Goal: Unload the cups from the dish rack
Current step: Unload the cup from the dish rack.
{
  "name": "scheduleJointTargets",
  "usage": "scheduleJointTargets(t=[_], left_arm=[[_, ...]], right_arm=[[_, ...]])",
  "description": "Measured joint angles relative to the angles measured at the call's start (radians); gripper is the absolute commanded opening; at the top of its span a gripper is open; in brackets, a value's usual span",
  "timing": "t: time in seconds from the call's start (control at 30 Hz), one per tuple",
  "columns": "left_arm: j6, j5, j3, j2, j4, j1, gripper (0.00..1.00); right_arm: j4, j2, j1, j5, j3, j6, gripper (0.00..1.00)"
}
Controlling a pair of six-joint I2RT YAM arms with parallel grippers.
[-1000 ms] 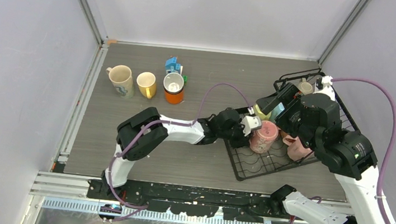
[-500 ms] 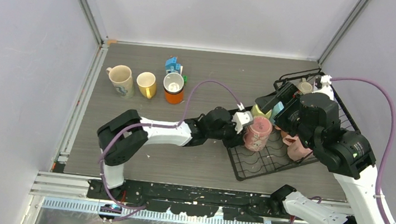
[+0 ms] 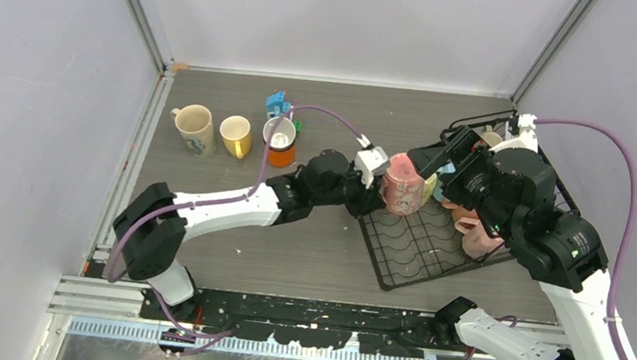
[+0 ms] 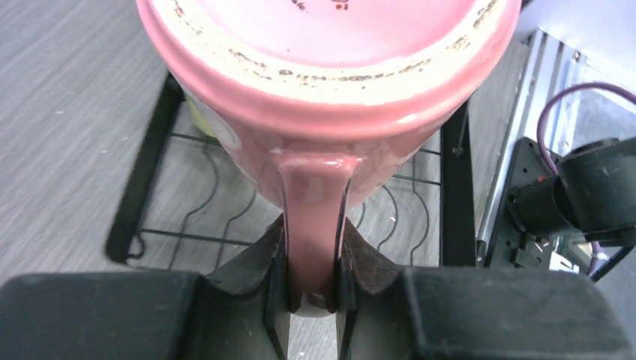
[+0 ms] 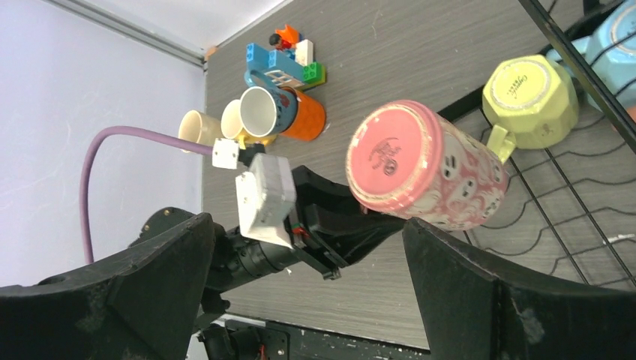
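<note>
My left gripper [image 4: 313, 251] is shut on the handle of a pink patterned cup [image 4: 330, 75]. It holds the cup [image 3: 402, 182] upside down, bottom toward the camera, above the left edge of the black wire dish rack [image 3: 394, 279]. My right gripper [image 3: 444, 163] hangs open over the rack's far left part, close to the held cup [image 5: 420, 169], with nothing between its fingers [image 5: 510, 300]. In the rack sit a lime cup [image 5: 529, 101], a light blue cup [image 5: 611, 45], another pink cup [image 3: 478, 234] and a cream cup [image 3: 491, 141].
A cream cup [image 3: 194, 128], a yellow cup [image 3: 235, 134] and an orange cup [image 3: 280, 142] stand in a row at the far left of the table. A small blue toy house [image 3: 278, 103] sits just behind them. Walls enclose the table on three sides.
My left gripper has lifted the pink cup out of the rack's left part and carried it left and toward the far side. The right arm has hardly moved.
</note>
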Motion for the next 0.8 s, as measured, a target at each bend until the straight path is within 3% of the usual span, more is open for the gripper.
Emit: scheduleJointTargets(t=[0.43,0.8], left_arm=[[-0.038,-0.009,0.000,-0.176,-0.191,0.188,0.00],[-0.060,-0.011,0.096,-0.272,-0.385,0.300,0.00]], right_arm=[[0.241,0.029,-0.012,-0.117,-0.029,-0.066,1.00],[0.643,0.141,-0.190,-0.446,-0.236,0.072,1.00]])
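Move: The left hand grips the upside-down pink cup by its handle; the cup's middle is about 7 cm to its right and 3 cm ahead, roughly level. From this hand, the blue-and-orange cup stack is some 17 cm ahead, 24 cm left and 11 cm lower; the rack's yellow cup is 12 cm ahead, 10 cm right, 13 cm lower. For the open right hand, the pink cup is about 17 cm below, 5 cm ahead and 2 cm left. Keeping its pinch on the pink cup's handle, the left hand carries the cup about 13 cm left, rising and going forward as well, away from the rack towards the cup stack, and turns some 20 degrees counter-clockwise. The right hand, fingers wide open, rises a little, then swings forward and left and sinks again, closing in on the pink cup while rolling its left side up. ##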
